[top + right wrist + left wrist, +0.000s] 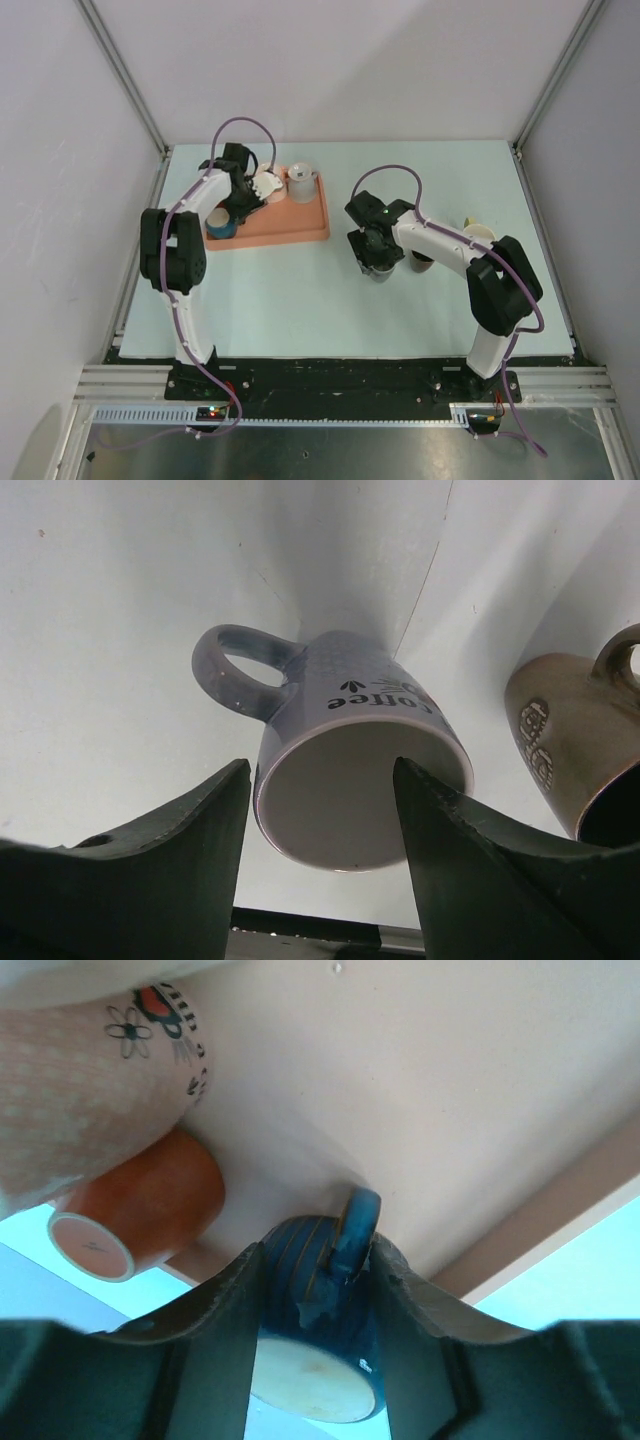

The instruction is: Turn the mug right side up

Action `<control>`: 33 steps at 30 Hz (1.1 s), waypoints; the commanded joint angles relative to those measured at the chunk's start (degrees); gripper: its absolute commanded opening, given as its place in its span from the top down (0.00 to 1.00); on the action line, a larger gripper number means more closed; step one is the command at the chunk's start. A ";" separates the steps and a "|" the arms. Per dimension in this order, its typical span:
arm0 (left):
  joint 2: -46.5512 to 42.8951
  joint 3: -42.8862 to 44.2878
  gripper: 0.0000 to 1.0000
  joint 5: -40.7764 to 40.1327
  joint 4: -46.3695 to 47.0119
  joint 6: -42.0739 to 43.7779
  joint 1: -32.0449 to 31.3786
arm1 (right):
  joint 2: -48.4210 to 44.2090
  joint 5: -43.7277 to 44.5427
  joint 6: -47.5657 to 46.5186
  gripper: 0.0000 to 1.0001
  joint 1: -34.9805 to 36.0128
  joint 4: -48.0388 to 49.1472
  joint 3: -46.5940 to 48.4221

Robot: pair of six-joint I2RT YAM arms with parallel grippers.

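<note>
A dark blue mug (pixel 300 1290) stands bottom-up on the salmon tray (pixel 430 1090), its cream base toward the camera and its handle (pixel 355 1230) on the right. My left gripper (pixel 318 1255) is closing on it, one finger on each side. In the top view this gripper (pixel 230 212) is over the tray's left end, just above the blue mug (pixel 221 229). A lavender "Coffee" mug (pixel 350 695) stands mouth-up on the table. My right gripper (pixel 320 770) is open just above its rim, one finger on each side; the top view shows this gripper (pixel 378 260) too.
On the tray (pixel 300 228) are also an orange mug (pixel 150 1205), a pink patterned mug (pixel 80 1100) and a grey-white mug (pixel 301 184). A brown mug (pixel 565 750) stands right of the lavender one. A cream object (pixel 478 232) sits further right.
</note>
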 commanded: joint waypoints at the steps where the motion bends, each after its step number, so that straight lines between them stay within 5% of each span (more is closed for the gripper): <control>1: -1.59 -2.90 0.57 -2.75 -1.14 6.69 -0.52 | -2.69 1.81 -0.37 0.35 -0.18 -0.79 0.09; 4: -0.72 -2.66 0.88 -3.07 -1.11 5.75 -0.54 | -3.35 1.23 -0.56 0.33 -0.19 -0.76 0.15; 7: -1.27 -1.94 0.98 -1.99 -1.11 4.52 -0.64 | -4.78 0.61 -1.21 0.31 0.14 -0.69 0.17; 19: -15.26 2.37 1.00 13.87 -2.54 -6.41 -2.42 | -20.44 -17.01 -4.65 0.12 -1.11 7.44 0.99; 33: -24.28 18.55 1.00 33.68 -6.18 -29.00 -9.24 | -20.88 -44.42 11.41 0.05 -5.48 44.12 1.08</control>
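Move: The blue mug stands bottom up in the tray with its handle already between my left fingertips; its body is about 4 cm left, 3 cm back and 2 cm below that hand. The small orange mug sits roughly 6 cm ahead and 5 cm left, the peach one 8 cm ahead and 8 cm right. From my right hand the blue mug is some 39 cm left and 14 cm ahead; the grey mug is right under it, with the brown mug about 10 cm to its right and 3 cm ahead. I shut my left fingers on the blue mug's handle, pinching it, then carry it up about 21 cm and 13 cm right over the tray, rolling the wrist until the fingers swing rightward. Meanwhile my right hand rises clear of the grey mug, opening wider, and drifts left towards the blue mug while rolling some 50 degrees to point its fingers left. ##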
